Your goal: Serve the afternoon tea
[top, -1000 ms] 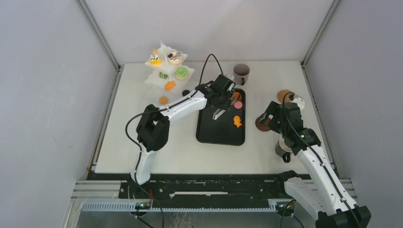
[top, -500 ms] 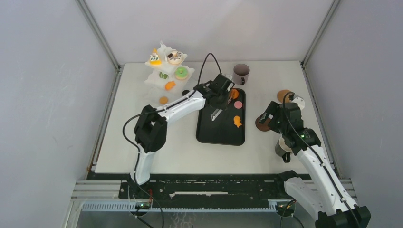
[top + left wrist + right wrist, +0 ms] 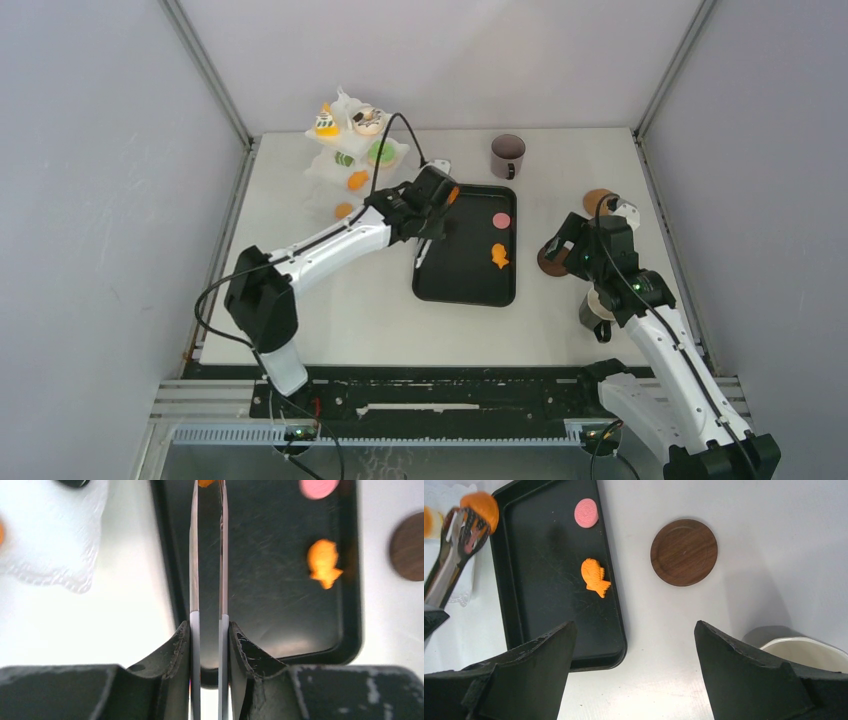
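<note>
My left gripper [image 3: 434, 222] [image 3: 209, 630] is shut on metal tongs [image 3: 194, 555] [image 3: 446, 565]. The tong tips pinch an orange pastry [image 3: 452, 195] [image 3: 480, 507] [image 3: 206, 482] above the far left corner of the black tray [image 3: 465, 280]. On the tray lie a pink cookie [image 3: 501, 219] [image 3: 586, 512] and an orange fish pastry [image 3: 498, 256] [image 3: 595, 576] [image 3: 323, 562]. One dark mug [image 3: 507, 155] stands behind the tray. The other mug [image 3: 597, 310] [image 3: 804, 647] is below my right arm. My right gripper [image 3: 570, 250] [image 3: 634, 630] is open and empty near the dark wooden coaster.
The white three-tiered stand [image 3: 318, 168] at the back left carries several pastries; its lace edge [image 3: 55, 540] is just left of the tray. A dark wooden coaster [image 3: 552, 262] [image 3: 684, 551] lies right of the tray, a paler coaster [image 3: 598, 200] behind it.
My left arm has swung left with the tongs and the orange pastry, from the tray's far right side to its far left corner. The right arm has not moved.
</note>
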Robot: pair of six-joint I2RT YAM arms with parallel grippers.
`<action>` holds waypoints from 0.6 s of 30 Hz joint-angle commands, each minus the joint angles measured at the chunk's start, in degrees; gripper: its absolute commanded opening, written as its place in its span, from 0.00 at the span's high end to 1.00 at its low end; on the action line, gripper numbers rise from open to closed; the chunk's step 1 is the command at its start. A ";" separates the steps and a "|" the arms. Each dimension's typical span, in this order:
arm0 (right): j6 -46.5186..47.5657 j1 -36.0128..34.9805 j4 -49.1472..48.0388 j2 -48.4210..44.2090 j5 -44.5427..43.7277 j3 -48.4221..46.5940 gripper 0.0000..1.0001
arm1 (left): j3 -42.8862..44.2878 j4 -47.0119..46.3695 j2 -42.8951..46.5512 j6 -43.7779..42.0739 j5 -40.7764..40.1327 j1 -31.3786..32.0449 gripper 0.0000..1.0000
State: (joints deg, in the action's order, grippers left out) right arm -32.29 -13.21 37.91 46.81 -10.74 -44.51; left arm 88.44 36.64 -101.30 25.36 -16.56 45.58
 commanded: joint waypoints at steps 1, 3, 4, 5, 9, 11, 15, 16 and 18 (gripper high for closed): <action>0.25 -0.14 -2.98 -0.26 0.86 0.13 0.05 | -7.77 0.67 7.46 6.61 -7.52 -1.40 0.90; 0.19 -0.36 -3.18 -0.16 0.94 0.13 0.05 | -11.47 -0.51 9.64 7.94 -8.39 -2.42 0.90; 0.09 -0.53 -3.19 -0.12 0.89 0.08 0.05 | -13.48 -0.66 10.57 8.63 -8.68 -3.19 0.90; 0.12 -0.70 -3.23 -0.06 0.83 0.12 0.05 | -14.72 -0.96 11.46 9.11 -8.70 -3.94 0.90; -0.23 -1.27 -2.78 0.08 0.28 0.11 0.05 | -19.56 -3.29 14.98 10.05 -9.44 -6.05 0.90; -0.23 -1.45 -2.75 0.13 0.10 0.12 0.05 | -20.57 -3.63 16.18 10.05 -10.16 -6.58 0.90; -0.32 -1.64 -2.83 0.10 -0.08 0.12 0.05 | -21.67 -3.41 16.66 10.03 -11.27 -7.59 0.89; -0.33 -1.68 -2.84 0.12 -0.07 0.13 0.05 | -21.99 -3.48 16.66 10.10 -11.22 -8.06 0.89; -0.31 -1.74 -2.78 0.03 -0.19 0.06 0.05 | -22.84 -3.75 16.78 10.39 -11.28 -9.25 0.88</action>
State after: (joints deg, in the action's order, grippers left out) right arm -32.38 -14.46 37.06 47.09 -10.20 -44.51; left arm 67.53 36.38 -86.96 34.22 -25.43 38.09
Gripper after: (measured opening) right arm 0.953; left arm 0.318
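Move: The left hand grips the tongs with an orange bun in their jaws. The free front part of the cake stand's bottom tier lies about 17 cm to its left, 7 ahead and 13 below. On that tier the black cookie sits 13 cm left and 13 ahead, the round biscuit 25 left and 9 ahead. The pink cookie is some 14 cm right and 6 ahead. From the idle right hand the tier spot is roughly 49 cm left and 16 ahead. Still pinching the orange bun in the tongs, the left hand sweeps it about 12 cm left off the tray's side towards the front of the cake stand's bottom tier, sinking some 4 cm and easing back a little on the way. The wrist turns about 20 degrees counter-clockwise; the grip on the tongs stays unchanged, and near the end the hand slows and lifts by a centimetre. ##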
